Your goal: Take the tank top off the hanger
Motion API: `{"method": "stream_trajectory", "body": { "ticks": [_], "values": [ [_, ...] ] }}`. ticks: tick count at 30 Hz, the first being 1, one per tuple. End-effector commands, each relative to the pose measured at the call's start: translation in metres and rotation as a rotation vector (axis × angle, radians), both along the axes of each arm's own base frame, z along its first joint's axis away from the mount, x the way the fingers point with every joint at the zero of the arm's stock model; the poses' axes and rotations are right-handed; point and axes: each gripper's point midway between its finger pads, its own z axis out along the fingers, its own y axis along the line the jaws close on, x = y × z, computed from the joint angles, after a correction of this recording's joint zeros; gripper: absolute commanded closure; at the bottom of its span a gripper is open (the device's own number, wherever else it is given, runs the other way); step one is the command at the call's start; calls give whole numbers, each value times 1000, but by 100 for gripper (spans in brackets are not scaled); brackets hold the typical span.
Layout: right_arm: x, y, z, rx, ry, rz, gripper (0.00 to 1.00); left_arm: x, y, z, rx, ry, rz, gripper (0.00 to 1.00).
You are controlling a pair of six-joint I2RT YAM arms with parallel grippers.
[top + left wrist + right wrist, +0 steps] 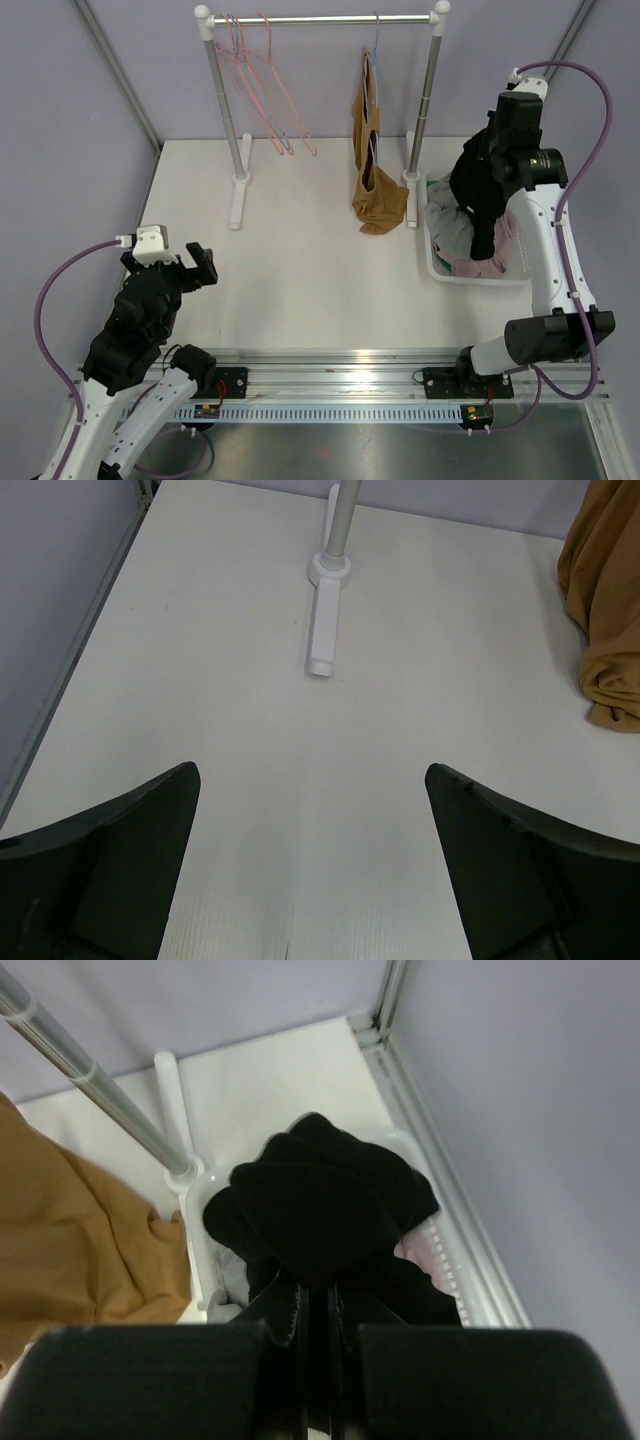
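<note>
A mustard tank top [376,190] hangs on a thin hanger [372,60] at the right end of the rack rail, its hem bunched on the table. It also shows in the left wrist view [605,630] and the right wrist view [70,1250]. My right gripper [484,215] is shut on a black garment [478,185] and holds it above the basket; in the right wrist view the gripper [322,1360] pinches the black cloth [320,1200]. My left gripper [170,265] is open and empty over the front left of the table [310,770].
A white clothes rack [320,18] stands at the back with several empty pink and blue hangers [265,90] on its left. Its left foot [325,630] lies ahead of my left gripper. A white basket [435,265] with clothes sits at the right.
</note>
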Motion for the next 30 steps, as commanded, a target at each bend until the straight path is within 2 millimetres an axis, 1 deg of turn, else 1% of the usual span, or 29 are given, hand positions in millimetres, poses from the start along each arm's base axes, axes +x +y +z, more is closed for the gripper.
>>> {"method": "stream_trajectory", "body": {
  "ticks": [1,2,3,4,5,6,7,8,9,10,12,14,15,16,17,18,19,20,21,22,23,25,26,27,28,29,30],
  "values": [
    [17,17,-40,178,18,105,100,3,-6,12,-16,-52,-29,1],
    [17,15,-59,201,42,79,100,4,-6,11,-17,-50,-29,1],
    [15,11,-83,203,85,44,100,4,-7,12,-20,-52,-32,1],
    [7,7,-128,211,183,17,100,4,-7,12,-22,-54,-32,1],
    [6,7,-151,222,233,8,100,4,-7,13,-25,-56,-31,1],
    [6,10,-189,233,332,13,100,4,-7,13,-27,-55,-29,1],
    [-1,10,-218,240,413,0,100,4,-7,14,-38,-56,-25,1],
    [-5,10,-239,246,477,-11,100,3,-6,14,-44,-55,-21,1],
    [-8,9,-270,251,563,-24,100,3,-4,17,-59,-60,1,1],
    [-14,9,-288,250,614,-39,100,2,-2,18,-65,-62,11,1],
    [-20,7,-316,255,691,-67,100,-2,1,20,-74,-61,18,1],
    [-25,6,-327,264,729,-86,99,-8,2,30,-98,-85,12,1],
    [-25,5,-326,264,728,-90,97,-11,-1,40,-113,-106,-16,1],
    [-27,5,-323,266,733,-95,94,-14,-3,45,-117,-114,-30,1],
    [-27,0,-313,247,714,-111,79,-16,-5,50,-123,-118,-50,1],
    [-25,-2,-303,239,691,-119,71,-16,-12,54,-131,-102,-86,1],
    [-27,-4,-293,232,679,-123,64,-20,-14,64,-140,-107,-104,1],
    [-26,-7,-271,220,625,-131,52,-20,-17,70,-145,-105,-122,1],
    [-21,-8,-251,219,580,-130,49,-17,-24,70,-139,-85,-145,1],
    [-24,-10,-237,211,566,-133,46,-17,-24,76,-145,-94,-149,1],
    [-19,-12,-205,205,489,-131,39,-17,-24,78,-142,-99,-148,1],
    [-24,-17,-175,178,448,-138,31,-15,-24,79,-139,-113,-151,1],
    [-27,-18,-155,173,404,-134,26,-15,-24,79,-137,-121,-150,1],
    [-25,-19,-133,164,362,-122,15,-14,-24,79,-136,-131,-150,1],
    [-27,-16,-116,175,321,-103,10,-13,-24,77,-135,-134,-150,1],
    [-27,-13,-105,185,293,-83,1,-9,-26,68,-127,-117,-148,1],
    [-25,-10,-86,197,247,-57,1,-7,-27,65,-124,-113,-150,1]
  ]
}}
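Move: The right hand, pinching the black tank top, is over the white basket: its middle lies about 33 cm below, some 3 cm back and 3 cm to the right. The brown tank top hangs roughly 21 cm to the left, 6 cm farther out and 15 cm below the hand; the rack's right foot is about 13 cm left, 8 cm ahead, 37 cm below. From the empty left hand the basket lies about 63 cm right, 17 cm ahead and 22 cm lower. Lower the right gripper almost straight down some 31 cm into the basket with the black tank top, tipping the fingers about 35 degrees further down. Open them wide there to let go of it, and while they spread lift away about 15 cm, easing part of the tilt back. Keep the left gripper open and, once the right is down, raise it about 7 cm. ##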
